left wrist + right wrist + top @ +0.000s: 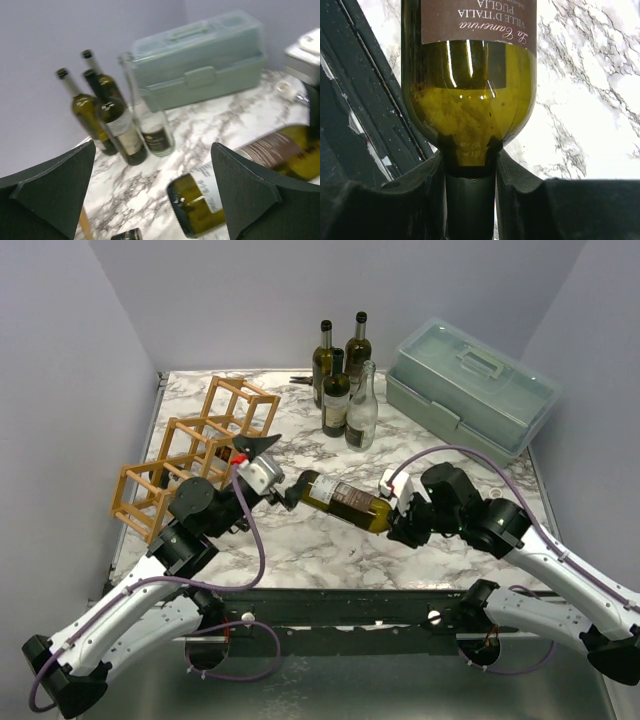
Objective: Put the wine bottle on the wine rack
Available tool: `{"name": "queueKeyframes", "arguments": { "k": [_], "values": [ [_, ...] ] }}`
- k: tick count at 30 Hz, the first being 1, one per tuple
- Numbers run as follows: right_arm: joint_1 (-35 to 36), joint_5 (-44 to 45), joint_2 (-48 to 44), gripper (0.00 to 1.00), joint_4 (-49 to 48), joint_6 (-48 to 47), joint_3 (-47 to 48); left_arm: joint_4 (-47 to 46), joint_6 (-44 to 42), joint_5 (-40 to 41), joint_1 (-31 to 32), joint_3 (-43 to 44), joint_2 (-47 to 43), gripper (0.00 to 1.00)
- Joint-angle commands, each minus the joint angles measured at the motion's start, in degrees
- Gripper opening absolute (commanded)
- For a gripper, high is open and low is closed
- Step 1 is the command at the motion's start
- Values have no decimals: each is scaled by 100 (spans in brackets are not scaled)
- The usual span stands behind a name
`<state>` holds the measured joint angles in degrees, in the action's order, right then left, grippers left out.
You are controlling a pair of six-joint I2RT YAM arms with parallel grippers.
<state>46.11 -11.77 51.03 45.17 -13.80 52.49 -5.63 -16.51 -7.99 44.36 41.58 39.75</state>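
A green wine bottle (343, 500) with a dark label hangs level above the marble table (470, 480), its base pointing left. My right gripper (400, 520) is shut on its neck; in the right wrist view both fingers (427, 190) clamp the neck of the bottle (470, 100). My left gripper (278, 472) stands open just off the bottle's base, and the base of the bottle (210, 200) shows beside its right finger (250, 195). The wine rack (190, 455), a light-brown stick lattice, stands at the left behind the left arm.
Several upright bottles (342, 380) stand at the back middle, also seen as bottles (117, 120) in the left wrist view. A pale green toolbox (470, 385) fills the back right corner. Walls close in on the left, back and right.
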Motion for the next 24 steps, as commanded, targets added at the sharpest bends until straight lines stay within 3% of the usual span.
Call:
{"name": "queueKeyframes", "arguments": {
  "k": [1,6,12,24],
  "values": [
    [4,-479,179,0,-923,354,333,-529,952,1052,-551,38,-202,99],
    [19,-756,917,0,-1369,1028,710,-556,1148,891,-920,47,-217,99],
    [109,-846,1753,0,-2025,1840,1056,-486,1240,1505,-1111,79,-234,99],
    [677,-799,2962,0,-2877,2290,1585,-453,1181,2008,-1177,78,-259,99]
  ]
}}
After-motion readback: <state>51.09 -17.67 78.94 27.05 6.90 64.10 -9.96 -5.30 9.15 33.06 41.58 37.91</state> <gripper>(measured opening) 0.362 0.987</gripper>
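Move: The right hand holds the wine bottle by the neck, base pointing left and a little forward; the middle of the wine rack is about 46 cm to its left, 18 cm ahead and 8 cm lower. The clear bottle's neck pokes out roughly 28 cm left and 17 cm ahead, and a dark bottle lies in the rack's near part about 42 cm left and 10 cm ahead, both some 13 cm below. From the left hand the rack's middle is 25 cm left, 13 cm ahead and 24 cm down. Leftward at nearly constant height, the right hand carries the bottle base-first towards the rack, about 13 cm with a slight forward drift, keeping its grip on the neck while the wrist tips by under 20 degrees. The left hand, empty and still wide open, swings left and forward towards the rack ahead of the bottle, rising slightly and turning some 25 degrees counter-clockwise, then slows. ##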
